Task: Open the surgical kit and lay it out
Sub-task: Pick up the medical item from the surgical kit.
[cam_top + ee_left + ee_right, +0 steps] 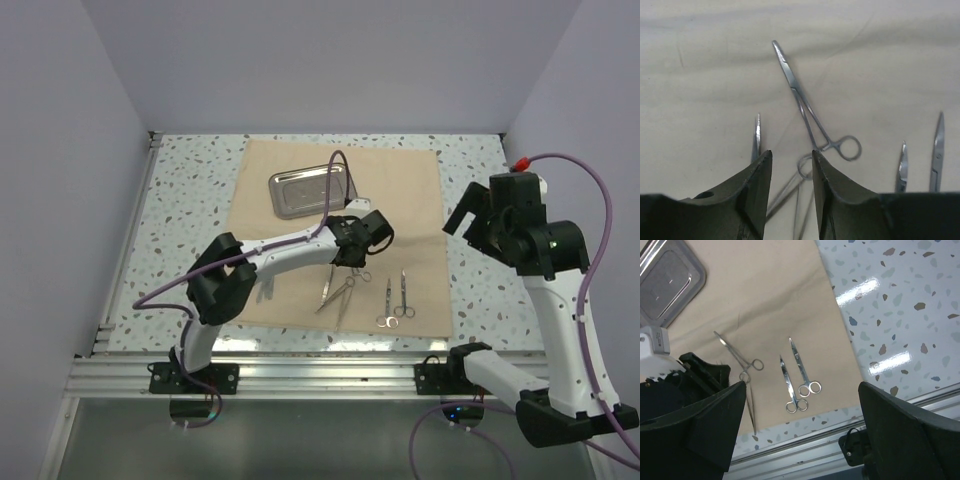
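The beige cloth (400, 200) lies spread flat with the steel tray (310, 190) on its far left part. Near its front edge lie ring-handled forceps (805, 107), thin tweezers (750, 410) and two pairs of scissors (388, 300) (403, 295). My left gripper (791, 152) hovers low over the forceps rings, open partway, with nothing between its fingers. A thin silver tip (757, 135) shows just beyond its left finger. My right gripper (802, 384) hangs wide open and empty, raised to the right of the cloth (780, 300), looking down on the scissors (790, 385).
The speckled tabletop (190, 200) borders the cloth on both sides. A metal rail (330, 370) runs along the near edge. Grey walls close in the left, right and back. The left arm (270, 250) stretches across the cloth's front left.
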You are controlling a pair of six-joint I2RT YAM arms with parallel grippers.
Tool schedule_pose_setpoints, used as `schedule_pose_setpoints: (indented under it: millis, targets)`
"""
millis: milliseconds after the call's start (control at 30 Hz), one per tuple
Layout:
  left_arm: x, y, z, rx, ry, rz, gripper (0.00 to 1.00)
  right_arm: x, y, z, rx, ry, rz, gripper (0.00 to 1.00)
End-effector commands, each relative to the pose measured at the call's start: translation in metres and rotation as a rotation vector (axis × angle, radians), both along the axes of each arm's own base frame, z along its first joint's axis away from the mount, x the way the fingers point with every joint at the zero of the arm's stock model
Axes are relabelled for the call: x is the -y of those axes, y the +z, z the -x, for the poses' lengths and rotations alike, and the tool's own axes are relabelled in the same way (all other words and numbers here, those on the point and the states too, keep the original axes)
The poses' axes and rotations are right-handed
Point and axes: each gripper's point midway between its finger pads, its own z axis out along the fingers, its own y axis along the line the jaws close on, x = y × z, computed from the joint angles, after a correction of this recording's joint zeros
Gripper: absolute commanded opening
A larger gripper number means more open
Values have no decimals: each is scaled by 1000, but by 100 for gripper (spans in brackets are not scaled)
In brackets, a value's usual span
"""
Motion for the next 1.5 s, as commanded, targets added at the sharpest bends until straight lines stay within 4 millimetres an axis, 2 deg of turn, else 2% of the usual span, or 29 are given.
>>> schedule_pose_setpoints:
  millis: [0,133,300,467,733,900,1167,1267,1300,1367,1400,1467]
  targets:
    - [-10,-8,-22,14,59,-28,42,-1,3,-4,1,7,5,98]
    - [-9,-19,-40,10,55,-20,42,0,3,-9,-6,7,22,98]
    - [5,-28,-55,8,32,-10,41,2,0,-14,-22,2,39,98]
    - [17,-19,-66,22,24,28,41,2,-9,-18,-49,3,49,98]
    - [21,-11,-67,12,35,69,40,-1,-15,-25,-67,18,58,98]
    - [16,-32,-65,-27,58,19,40,-4,-17,-29,-72,31,65,98]
    - [24,-61,-66,-70,71,13,38,-9,-18,-26,-80,71,103,98]
    - [24,-69,-66,-90,80,10,32,-10,-17,-26,-77,83,124,99]
    - [24,-71,-65,-95,83,16,16,-11,-16,-26,-77,92,129,98]
    - [24,-77,-62,-117,89,22,3,-11,-16,-26,-75,95,141,98]
    - [26,-78,-62,-123,85,29,0,-12,-15,-26,-75,104,149,98]
    - [28,-77,-61,-124,84,38,0,-12,-13,-27,-68,106,163,98]
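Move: The medical item, a ring-handled hemostat on the cloth, has its middle about 4 cm ahead of the left hand, 1 cm right and 6 cm below, its tip angled left. At that same depth, upright tweezers lie 5 cm left and 1 cm back, and the nearer scissors 10 cm right and 7 cm back. From the right hand the hemostat is roughly 9 cm ahead, 27 cm left and 27 cm down. Left hand reaches 6 cm forward, 6 cm down, slightly right, and pinches the hemostat's shaft; right hand eases down-forward. ##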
